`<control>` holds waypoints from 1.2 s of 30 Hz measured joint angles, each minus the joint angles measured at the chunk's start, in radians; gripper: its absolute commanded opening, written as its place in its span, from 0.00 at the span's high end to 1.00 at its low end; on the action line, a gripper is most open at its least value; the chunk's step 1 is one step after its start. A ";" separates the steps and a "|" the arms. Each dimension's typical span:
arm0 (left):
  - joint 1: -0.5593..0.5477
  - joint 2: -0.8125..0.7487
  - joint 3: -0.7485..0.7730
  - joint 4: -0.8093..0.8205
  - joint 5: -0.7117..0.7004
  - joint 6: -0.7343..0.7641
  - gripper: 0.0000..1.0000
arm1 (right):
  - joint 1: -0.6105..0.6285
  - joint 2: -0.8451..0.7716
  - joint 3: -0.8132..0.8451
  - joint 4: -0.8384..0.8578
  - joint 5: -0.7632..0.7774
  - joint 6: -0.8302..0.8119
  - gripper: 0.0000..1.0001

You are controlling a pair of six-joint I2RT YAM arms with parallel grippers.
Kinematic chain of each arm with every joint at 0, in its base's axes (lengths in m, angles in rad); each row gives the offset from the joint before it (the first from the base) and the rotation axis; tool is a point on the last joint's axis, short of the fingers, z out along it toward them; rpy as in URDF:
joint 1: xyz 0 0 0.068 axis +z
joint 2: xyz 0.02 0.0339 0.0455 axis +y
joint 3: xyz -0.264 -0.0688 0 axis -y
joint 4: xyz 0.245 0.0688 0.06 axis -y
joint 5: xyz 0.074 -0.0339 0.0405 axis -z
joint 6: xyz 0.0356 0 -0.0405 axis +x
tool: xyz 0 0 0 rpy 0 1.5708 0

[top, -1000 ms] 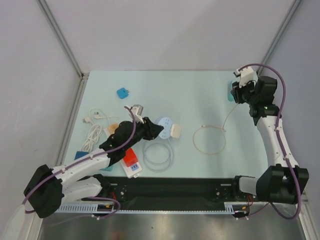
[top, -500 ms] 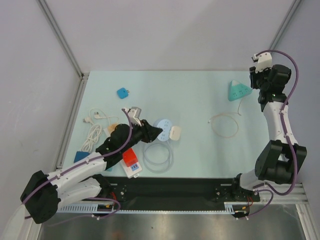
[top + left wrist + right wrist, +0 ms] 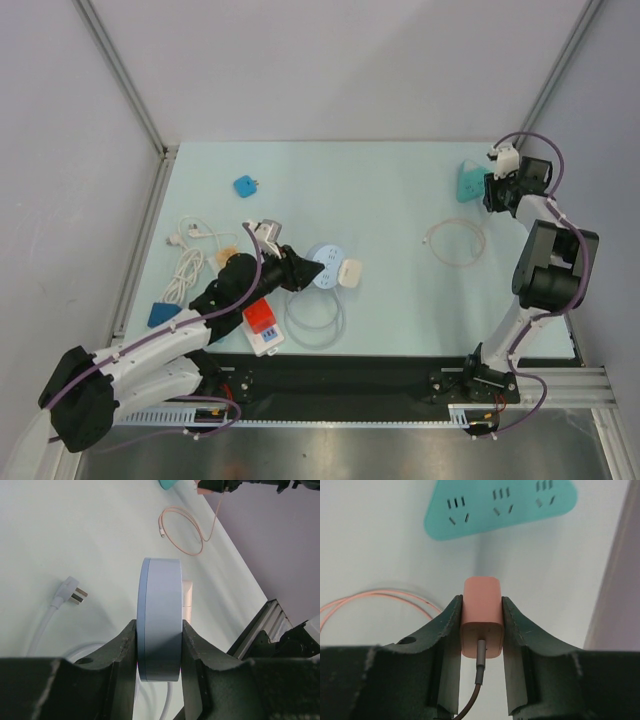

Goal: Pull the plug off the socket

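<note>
My left gripper (image 3: 300, 271) is shut on a round pale-blue socket (image 3: 326, 267), which it holds by the rim and which shows edge-on in the left wrist view (image 3: 160, 620). A white plug (image 3: 350, 269) sticks out of the socket's face (image 3: 187, 594). At the far right my right gripper (image 3: 492, 192) is shut on a pink plug (image 3: 481, 625) with a dark cable end in its back. That plug is apart from the teal triangular socket (image 3: 500, 505) (image 3: 470, 183) lying flat in front of it. The plug's pink cable (image 3: 455, 241) lies looped on the table.
A white cord coil (image 3: 315, 312) trails from the round socket, ending in a loose white mains plug (image 3: 67, 592). An orange-and-white box (image 3: 262, 322), a white cable bundle (image 3: 185, 265), a small blue adapter (image 3: 244, 186) and a blue piece (image 3: 160, 313) lie at the left. The enclosure wall stands close on the right.
My right arm swung up and right with the pink plug, then came back down beside the teal socket, and the pink cable loop slid right. My left arm drew the round socket back slightly.
</note>
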 measured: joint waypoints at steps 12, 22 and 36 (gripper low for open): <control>0.003 -0.009 -0.017 0.034 0.037 -0.002 1.00 | -0.002 0.142 0.054 -0.035 0.001 0.051 0.37; 0.004 -0.009 -0.020 0.057 0.084 -0.002 1.00 | -0.008 0.066 0.051 -0.072 -0.021 0.016 0.11; 0.005 0.080 -0.019 0.128 0.257 0.008 1.00 | 0.112 -0.435 -0.028 -0.639 -0.670 -0.516 0.07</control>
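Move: Straight beneath the right hand, about 7 cm down, is the bare table spot for the pink plug it holds. The teal socket lies some 12 cm ahead and 2 cm left of that spot, the pink cable coil about 14 cm left and 4 cm back. The white plug, still in the round socket, is about 45 cm left, 25 cm back and 8 cm above the right hand. From the left hand the spot is some 25 cm ahead, 50 cm right. Lowering the pink plug about 5 cm to the table short of the teal socket, the right hand opens wide to let go, climbs some 17 cm, and swings left and back towards the white plug, turning about 50 degrees counter-clockwise. The left hand keeps its grip on the round socket, easing about 3 cm back and 3 cm right with a slight clockwise turn. ##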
